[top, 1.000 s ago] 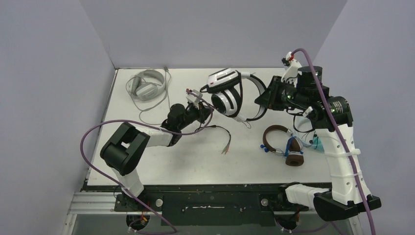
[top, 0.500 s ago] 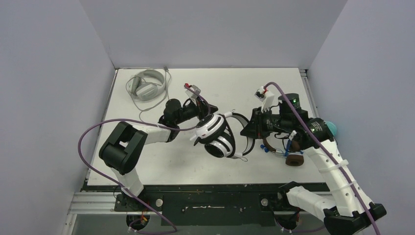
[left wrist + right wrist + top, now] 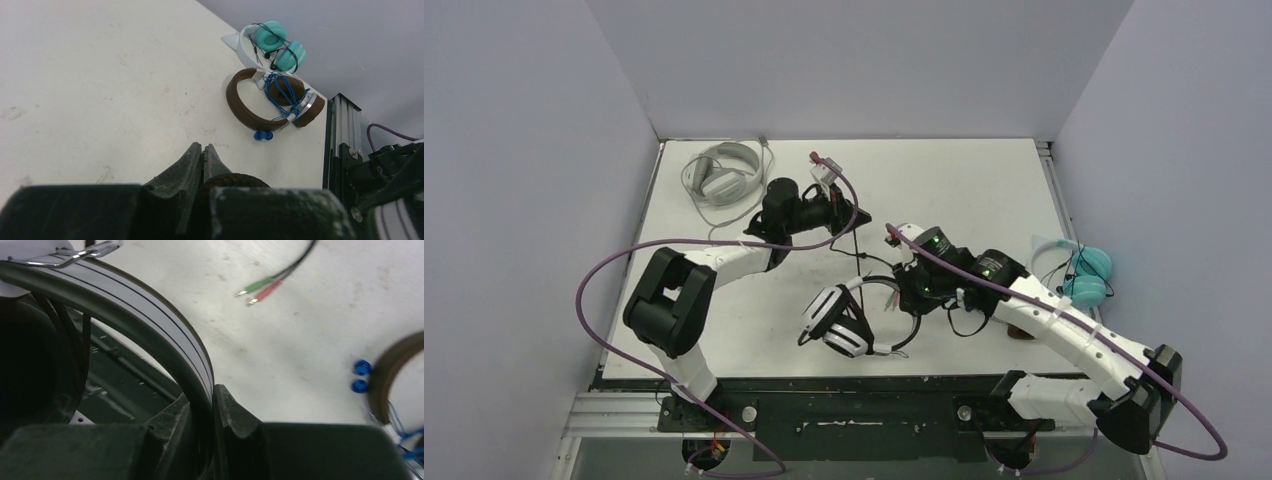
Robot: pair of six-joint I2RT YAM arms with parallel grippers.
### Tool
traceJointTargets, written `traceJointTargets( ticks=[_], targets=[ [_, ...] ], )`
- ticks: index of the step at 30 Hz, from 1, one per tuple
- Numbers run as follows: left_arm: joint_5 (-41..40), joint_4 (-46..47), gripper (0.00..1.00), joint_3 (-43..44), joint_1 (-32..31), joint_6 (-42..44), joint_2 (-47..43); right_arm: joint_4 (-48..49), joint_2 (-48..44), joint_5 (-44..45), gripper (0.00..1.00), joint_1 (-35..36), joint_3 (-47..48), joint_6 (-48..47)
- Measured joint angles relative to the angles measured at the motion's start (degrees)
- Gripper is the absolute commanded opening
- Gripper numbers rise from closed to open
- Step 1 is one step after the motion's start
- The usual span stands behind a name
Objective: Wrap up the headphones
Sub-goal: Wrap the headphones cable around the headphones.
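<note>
My right gripper (image 3: 903, 291) (image 3: 202, 392) is shut on the striped headband (image 3: 150, 310) of the black-and-white headphones (image 3: 836, 321), which sit low over the table's near edge. Their black cable (image 3: 861, 252) runs back up to my left gripper (image 3: 842, 214) (image 3: 202, 148), whose fingers are pressed together with the braided cable (image 3: 240, 181) coming out beside them. The cable's green and red plugs (image 3: 260, 287) lie on the table. The brown headphones (image 3: 250, 107) with blue cable and the teal headphones (image 3: 277, 42) (image 3: 1089, 270) lie at the right. The pale grey headphones (image 3: 722, 175) rest at the back left.
The dark frame rail (image 3: 864, 405) runs along the table's near edge, just below the held headphones. Grey walls close in the left, back and right sides. My right arm (image 3: 1044, 315) stretches over the brown headphones and hides most of them in the top view.
My right gripper has carried the black-and-white headphones from the back centre down and left to the near edge. My left gripper has shifted slightly back, still holding the cable.
</note>
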Motion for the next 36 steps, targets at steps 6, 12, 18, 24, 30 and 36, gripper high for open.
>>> traceJointTargets(
  ticks=[6, 12, 18, 24, 30, 36],
  targets=[
    [-4.6, -14.3, 0.0, 3.6, 0.0, 5.4, -2.1, -3.8, 6.1, 17.8, 0.0, 1.7, 0.5, 3.5],
    [-9.5, -21.8, 0.0, 4.2, -1.2, 8.8, -6.5, -8.3, 13.2, 32.7, 0.0, 2.1, 5.1, 7.5],
    [-14.8, -30.6, 0.0, 8.3, -4.2, 13.4, -9.2, -10.4, 15.3, 43.6, 0.0, -0.1, 7.2, 11.1],
    [-17.6, -35.8, 0.0, 9.9, -8.0, 16.0, -10.5, -7.9, 14.5, 48.3, 0.0, -6.9, 7.9, 12.2],
    [-19.1, -39.3, 0.0, 9.9, -10.3, 16.4, -12.9, -4.2, 12.3, 48.6, 0.0, -11.1, 7.8, 11.8],
    [-24.0, -43.5, 0.0, 11.8, -9.8, 17.2, -15.2, 2.6, 6.6, 39.3, 0.0, -12.3, 3.5, 5.9]
  ],
)
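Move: The left fingers already pinch the cable; the black-and-white headphones' ear cups lie about 27 cm back from them, 4 cm left and some 6 cm lower. The right hand already grips the headband: from it the pinched cable is roughly 22 cm ahead, 10 cm left and 3 cm higher, the ear cups 14 cm left and 5 cm back, a few cm lower. The cable plugs lie 5 cm ahead, 1 cm left and about 17 below; the brown headphones 8 ahead, 26 right, equally low. Keeping its grip on the headband, the right hand swings the headphones forward and right by about 13 cm each way, dipping some 4 cm early and climbing back as it turns roughly 45 degrees clockwise, then starts to ease back left and unwind a little, so the ear cups come up towards the left hand. The left hand keeps the cable pinched and works in a small loop, first a little forward and left, then back and up, ending about 4 cm higher and 3 cm farther back with its left side rolled up some 20 degrees. ##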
